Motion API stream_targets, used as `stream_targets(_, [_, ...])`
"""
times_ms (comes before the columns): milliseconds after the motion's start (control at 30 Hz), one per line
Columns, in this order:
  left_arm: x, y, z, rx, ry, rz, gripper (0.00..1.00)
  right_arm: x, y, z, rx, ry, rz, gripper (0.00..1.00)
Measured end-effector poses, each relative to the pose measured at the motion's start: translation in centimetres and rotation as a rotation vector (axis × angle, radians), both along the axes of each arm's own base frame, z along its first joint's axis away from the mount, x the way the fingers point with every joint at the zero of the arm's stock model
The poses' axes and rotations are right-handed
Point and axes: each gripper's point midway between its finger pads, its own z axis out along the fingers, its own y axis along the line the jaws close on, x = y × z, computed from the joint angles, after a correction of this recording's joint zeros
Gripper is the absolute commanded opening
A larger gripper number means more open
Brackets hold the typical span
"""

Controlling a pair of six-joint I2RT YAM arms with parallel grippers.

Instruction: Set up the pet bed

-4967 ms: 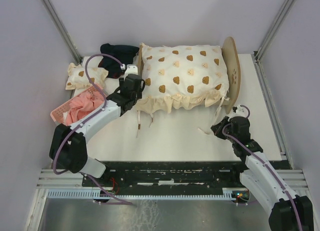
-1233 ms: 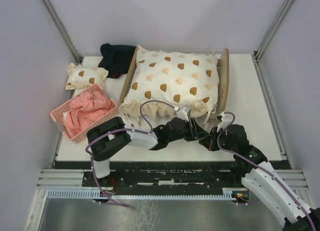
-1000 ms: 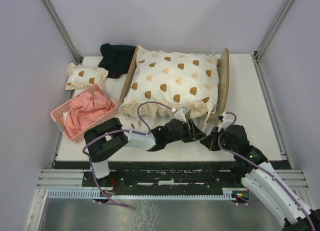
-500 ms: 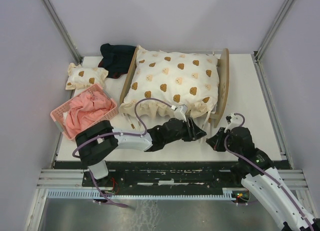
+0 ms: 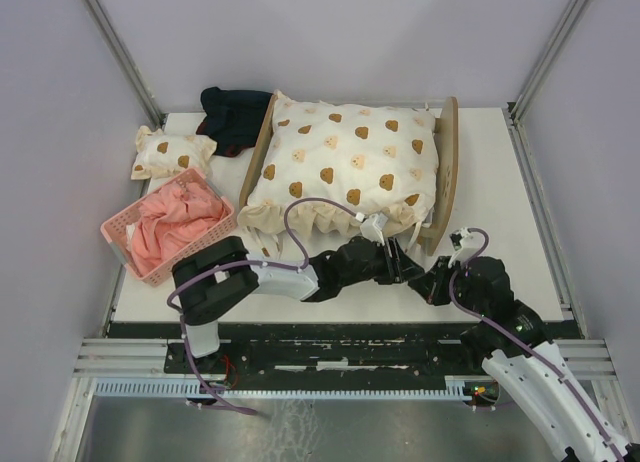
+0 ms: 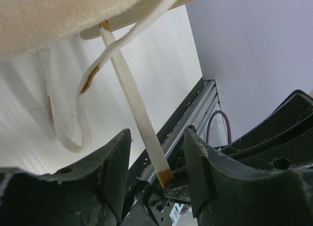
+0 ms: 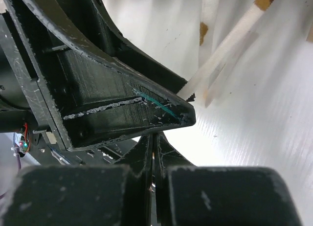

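The pet bed (image 5: 446, 162) is a plywood frame standing mid-table, and a cream bear-print quilt (image 5: 345, 162) covers its top. A tie strap (image 6: 132, 103) of the quilt runs taut from the bed's front right corner down between the fingers of my left gripper (image 6: 156, 135), which is open and does not touch it. In the top view the left gripper (image 5: 406, 266) reaches across to that corner. My right gripper (image 5: 434, 280) meets it tip to tip and is shut on the strap's brown end (image 6: 166, 177). In the right wrist view the right gripper (image 7: 152, 138) sits under the left one's finger, with the strap (image 7: 230, 45) beyond.
A pink basket (image 5: 122, 232) holding pink cloth stands at the left. Behind it lie a small bear-print pillow (image 5: 170, 152) and a dark cloth (image 5: 235, 112). Other loose straps (image 6: 73, 133) hang from the quilt's front edge. The black rail (image 5: 350, 342) runs along the near table edge.
Five seconds ago the bed sat skewed with my left gripper at its left end. In the last second my right gripper has drawn slightly right and nearer, with the strap taut.
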Motion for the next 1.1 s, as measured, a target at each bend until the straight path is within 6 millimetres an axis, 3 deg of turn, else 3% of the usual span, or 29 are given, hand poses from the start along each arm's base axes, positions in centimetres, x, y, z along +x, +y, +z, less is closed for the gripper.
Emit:
stream_targets(233, [-0.2, -0.7, -0.3, -0.059, 0.086, 0.015, 0.47, 0.0, 0.0, -0.3, -0.011, 0.013, 0.007, 0.02])
stream_targets(333, [-0.2, -1.1, -0.3, -0.093, 0.119, 0.016, 0.27, 0.0, 0.2, -0.6, -0.013, 0.023, 0.012, 0.04])
stream_targets(433, [-0.4, -1.3, -0.2, -0.114, 0.136, 0.007, 0.04, 0.0, 0.3, -0.7, -0.013, 0.031, 0.016, 0.22])
stream_targets(500, [-0.4, -1.3, 0.0, -0.125, 0.133, 0.006, 0.03, 0.1, 0.3, -0.7, -0.013, 0.03, 0.017, 0.38])
stream_targets(567, [-0.4, -1.2, 0.1, -0.13, 0.13, 0.007, 0.03, 0.1, 0.3, -0.8, -0.02, 0.037, 0.016, 0.43])
stream_targets(667, [-0.1, -1.0, 0.0, -0.121, 0.11, 0.003, 0.03, 0.4, -0.2, -0.9, -0.066, 0.055, 0.005, 0.45])
stream_targets(733, [0.3, -0.8, 0.0, -0.114, 0.092, 0.002, 0.03, 0.8, -0.6, 0.1, -0.102, 0.052, -0.006, 0.46])
stream_targets(800, [0.9, -0.5, 0.1, -0.106, 0.067, 0.006, 0.03, 1.6, -0.9, 2.0, -0.131, 0.02, -0.021, 0.46])
stream_targets(867, [1.5, -0.2, 0.3, -0.098, 0.039, -0.003, 0.03, 2.9, -0.8, 5.5, -0.153, -0.056, -0.009, 0.45])
stream_targets(967, [2.2, 0.2, 0.1, -0.076, 0.007, -0.02, 0.03, 3.7, -0.4, 7.7, -0.185, -0.123, 0.044, 0.44])
stream_targets(1100, [3.1, 0.1, 0.8, -0.066, -0.04, -0.048, 0.03, 4.8, -0.2, 7.8, -0.278, -0.141, 0.11, 0.41])
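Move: The bed tie's brown end is already held in my shut right fingers. It lies about 3 cm to the right of my open left hand and 2 cm back, nearly level, and the tie runs up between the left fingers. From the left hand, the second tie hangs about 6 cm ahead, 2 cm left and 4 cm lower; the cushion frill is some 12 cm ahead and 3 cm left, about level. The bed board's near end is about 9 cm straight ahead of my right hand, roughly level. I edge my left hand just over 1 cm right, towards the tie's end, and shut its fingers on the tie, then carry it some 3 to 4 cm forward towards the frill. Once the left has closed, my right fingers open and let go, and that hand lifts about 8 cm while going 5 cm forward towards the bed board, rolling left side down and tipping its fingers up a little. ##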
